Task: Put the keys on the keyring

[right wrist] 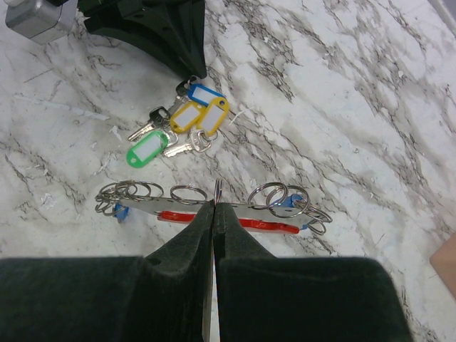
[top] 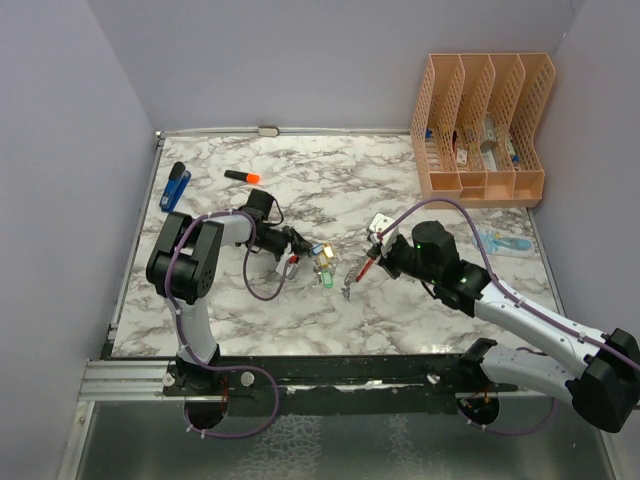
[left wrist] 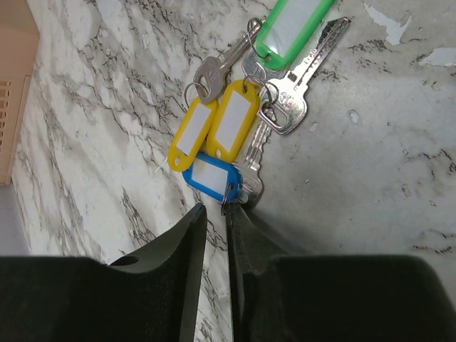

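The keys (left wrist: 235, 121) lie in a bunch on the marble with blue, yellow and green tags; they also show in the top view (top: 323, 262) and the right wrist view (right wrist: 178, 125). My left gripper (left wrist: 214, 208) sits low at the bunch's blue tag (left wrist: 210, 173), jaws a narrow gap apart with bare marble between them; the tag's small ring touches the right fingertip. In the top view, the left gripper (top: 303, 247) is just left of the keys. My right gripper (right wrist: 215, 205) is shut on the keyring (right wrist: 157, 211), a silver and red bar carrying several split rings, held right of the keys (top: 362, 270).
An orange marker (top: 242, 177) and a blue stapler (top: 175, 186) lie at the back left. An orange file organiser (top: 485, 125) stands at the back right, with a pale blue item (top: 505, 243) in front of it.
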Tool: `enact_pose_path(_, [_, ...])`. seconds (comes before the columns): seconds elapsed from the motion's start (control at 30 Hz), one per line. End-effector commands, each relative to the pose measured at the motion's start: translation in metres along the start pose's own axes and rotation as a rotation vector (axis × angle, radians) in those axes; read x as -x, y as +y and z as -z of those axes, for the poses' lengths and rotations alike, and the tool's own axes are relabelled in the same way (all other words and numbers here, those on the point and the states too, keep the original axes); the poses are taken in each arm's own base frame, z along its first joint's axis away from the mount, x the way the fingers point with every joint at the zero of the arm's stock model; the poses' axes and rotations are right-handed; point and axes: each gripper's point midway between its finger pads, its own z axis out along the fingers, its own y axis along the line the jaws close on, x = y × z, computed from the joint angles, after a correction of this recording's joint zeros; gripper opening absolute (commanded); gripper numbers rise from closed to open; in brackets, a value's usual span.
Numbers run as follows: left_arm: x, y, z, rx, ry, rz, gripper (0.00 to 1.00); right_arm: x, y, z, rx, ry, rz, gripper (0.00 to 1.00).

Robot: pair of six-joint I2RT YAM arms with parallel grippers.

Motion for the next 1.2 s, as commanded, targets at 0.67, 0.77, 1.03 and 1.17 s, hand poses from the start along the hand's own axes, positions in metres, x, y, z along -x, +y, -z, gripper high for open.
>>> enact_pose_path(0.67, [0.01,0.006,0.005,-0.089,-0.023,-0.071,0.0,0.022,-0.003,-0.001,-0.008,-0.085,0.021,0.01])
enact_pose_path(0.77, [0.024,0.043,0.023,-0.006,-0.04,-0.025,0.0,0.028,0.002,0.001,0.014,-0.113,0.047,0.01])
enact_pose_path(1.03, [0.067,0.087,0.056,0.028,-0.081,-0.016,0.0,0.026,0.029,-0.012,0.159,-0.084,-0.009,0.01])
enact_pose_path(1.17, [0.082,0.099,0.064,0.039,-0.109,-0.05,0.0,0.038,0.033,-0.012,0.173,-0.152,-0.03,0.01])
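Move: The left hand is right at the ring of the blue tag, the tag's middle about 2 cm to its right and level fore and aft, 1 cm below. From the left hand, the yellow tags lie about 3 cm right and 2 cm back, the green tag some 3 cm right and 7 cm back. The right hand holds the keyring; from it the blue tag lies about 8 cm ahead, 10 cm left and 13 cm down. Staying almost in place at the table, the left hand shuts its slightly open fingers on the blue tag's ring, then lifts it ever faster, about 12 cm up with some 2 cm forward. Late on, the right hand, keeping the keyring pinched, eases some 2 cm left, a little back and finally down, turning about 5 degrees counter-clockwise. ##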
